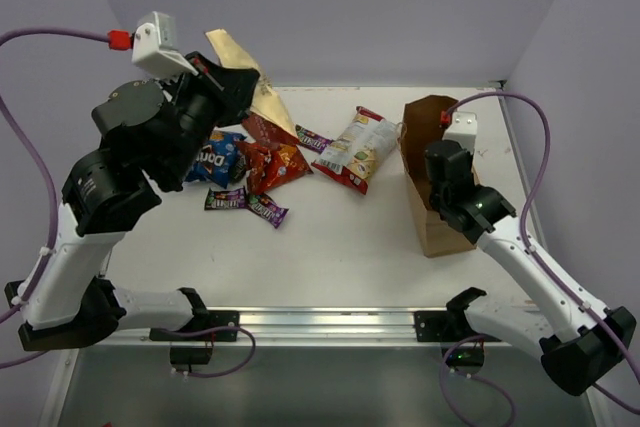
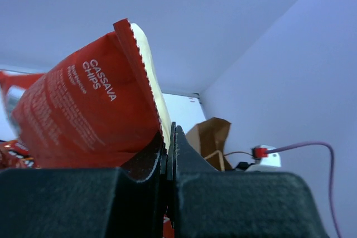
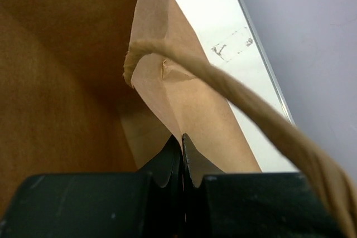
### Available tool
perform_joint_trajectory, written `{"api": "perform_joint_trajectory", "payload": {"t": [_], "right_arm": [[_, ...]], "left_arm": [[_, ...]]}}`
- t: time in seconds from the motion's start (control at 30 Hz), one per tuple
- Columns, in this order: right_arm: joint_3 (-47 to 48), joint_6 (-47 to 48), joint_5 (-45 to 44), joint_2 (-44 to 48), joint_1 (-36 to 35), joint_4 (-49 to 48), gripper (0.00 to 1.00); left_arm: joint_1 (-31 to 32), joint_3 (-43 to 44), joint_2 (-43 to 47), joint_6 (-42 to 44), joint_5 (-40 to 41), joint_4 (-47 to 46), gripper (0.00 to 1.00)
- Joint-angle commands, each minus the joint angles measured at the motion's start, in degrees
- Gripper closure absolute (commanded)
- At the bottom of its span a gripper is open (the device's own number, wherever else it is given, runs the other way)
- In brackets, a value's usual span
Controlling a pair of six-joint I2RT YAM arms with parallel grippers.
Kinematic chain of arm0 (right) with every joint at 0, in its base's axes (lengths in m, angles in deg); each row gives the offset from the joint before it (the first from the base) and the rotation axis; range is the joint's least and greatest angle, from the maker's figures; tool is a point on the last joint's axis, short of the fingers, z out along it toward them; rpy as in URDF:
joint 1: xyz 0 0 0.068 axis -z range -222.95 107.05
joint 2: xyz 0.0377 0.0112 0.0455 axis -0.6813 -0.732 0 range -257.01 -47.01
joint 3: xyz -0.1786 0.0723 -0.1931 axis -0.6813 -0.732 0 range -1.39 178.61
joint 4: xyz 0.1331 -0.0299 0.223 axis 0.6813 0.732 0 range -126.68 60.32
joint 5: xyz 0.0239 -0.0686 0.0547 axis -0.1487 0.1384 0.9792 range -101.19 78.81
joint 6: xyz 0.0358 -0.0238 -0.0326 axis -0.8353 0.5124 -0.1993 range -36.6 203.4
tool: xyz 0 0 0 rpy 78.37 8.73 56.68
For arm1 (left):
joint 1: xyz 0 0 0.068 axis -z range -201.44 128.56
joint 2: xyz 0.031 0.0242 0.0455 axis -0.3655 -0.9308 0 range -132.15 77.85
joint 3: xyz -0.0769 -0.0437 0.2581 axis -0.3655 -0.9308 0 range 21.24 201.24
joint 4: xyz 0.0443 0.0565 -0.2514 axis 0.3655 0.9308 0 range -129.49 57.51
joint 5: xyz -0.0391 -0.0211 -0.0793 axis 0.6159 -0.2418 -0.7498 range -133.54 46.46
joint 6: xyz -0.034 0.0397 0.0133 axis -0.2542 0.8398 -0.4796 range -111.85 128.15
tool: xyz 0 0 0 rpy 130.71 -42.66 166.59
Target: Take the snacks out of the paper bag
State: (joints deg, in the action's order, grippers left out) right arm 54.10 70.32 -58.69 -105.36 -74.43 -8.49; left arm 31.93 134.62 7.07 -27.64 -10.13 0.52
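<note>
My left gripper [image 1: 233, 83] [image 2: 169, 130] is raised at the back left, shut on the edge of a large cream-and-orange chip bag [image 1: 262, 97] [image 2: 89, 110] that hangs above the pile of snacks. On the table lie a blue Doritos bag [image 1: 215, 159], a red-orange chip bag [image 1: 277, 163], a white-and-red chip bag [image 1: 357, 147] and small purple candy bars [image 1: 227, 198]. The brown paper bag [image 1: 428, 117] [image 3: 67, 54] stands at the right. My right gripper [image 1: 441, 183] [image 3: 182, 137] is shut on its side wall beside a twisted handle [image 3: 234, 87].
The table's back edge and the lilac walls are close behind the raised packet. The right edge of the table runs just past the paper bag. A purple cable [image 1: 530, 147] loops over the right arm.
</note>
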Motion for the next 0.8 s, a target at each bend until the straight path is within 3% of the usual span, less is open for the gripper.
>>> {"api": "perform_joint_trajectory", "payload": {"t": [0.0,0.13,0.3,0.43,0.63,0.77], "right_arm": [[1.5,-1.6,5.2,2.0,2.6,3.6,1.0],[4.9,-1.2,6.5,3.5,3.4,5.4,1.0],[6.9,-0.3,7.8,5.6,4.1,6.1,1.0],[7.3,0.2,8.7,7.2,4.6,6.1,1.0],[7.2,0.3,9.4,6.9,5.1,6.1,1.0],[7.9,0.2,10.1,6.0,5.6,6.1,1.0]], "left_arm": [[-0.1,-1.7,1.3,2.2,5.3,2.4,1.0],[-0.4,-9.2,-0.1,0.8,-1.7,0.9,1.0],[-0.6,-24.7,-4.3,-3.0,-13.0,-11.9,1.0],[-0.6,-36.0,-2.7,-4.4,-21.3,-24.0,1.0],[-1.6,-63.1,6.8,-11.7,-21.7,-35.4,1.0],[-3.0,-76.8,13.2,-20.4,-19.6,-35.2,1.0]]}}
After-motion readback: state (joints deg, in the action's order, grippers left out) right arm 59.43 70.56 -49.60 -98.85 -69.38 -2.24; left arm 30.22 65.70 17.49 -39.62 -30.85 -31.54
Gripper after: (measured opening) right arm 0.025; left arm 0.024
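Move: The left hand holds the cassava chips high over the table; the clear spot lies about 5 cm ahead, 16 right and 52 below. At that depth, the nearer purple bar is 10 ahead and 3 left, the white-yellow chips bag 30 ahead and 25 right. The right hand pinches the paper bag's rim, the bag's middle 2 ahead, 4 left and 12 below; the clear spot is 28 to its left, 24 below. Left hand swings the still-pinched cassava chips down some 35 cm towards open table; right raises rim 4 cm. ##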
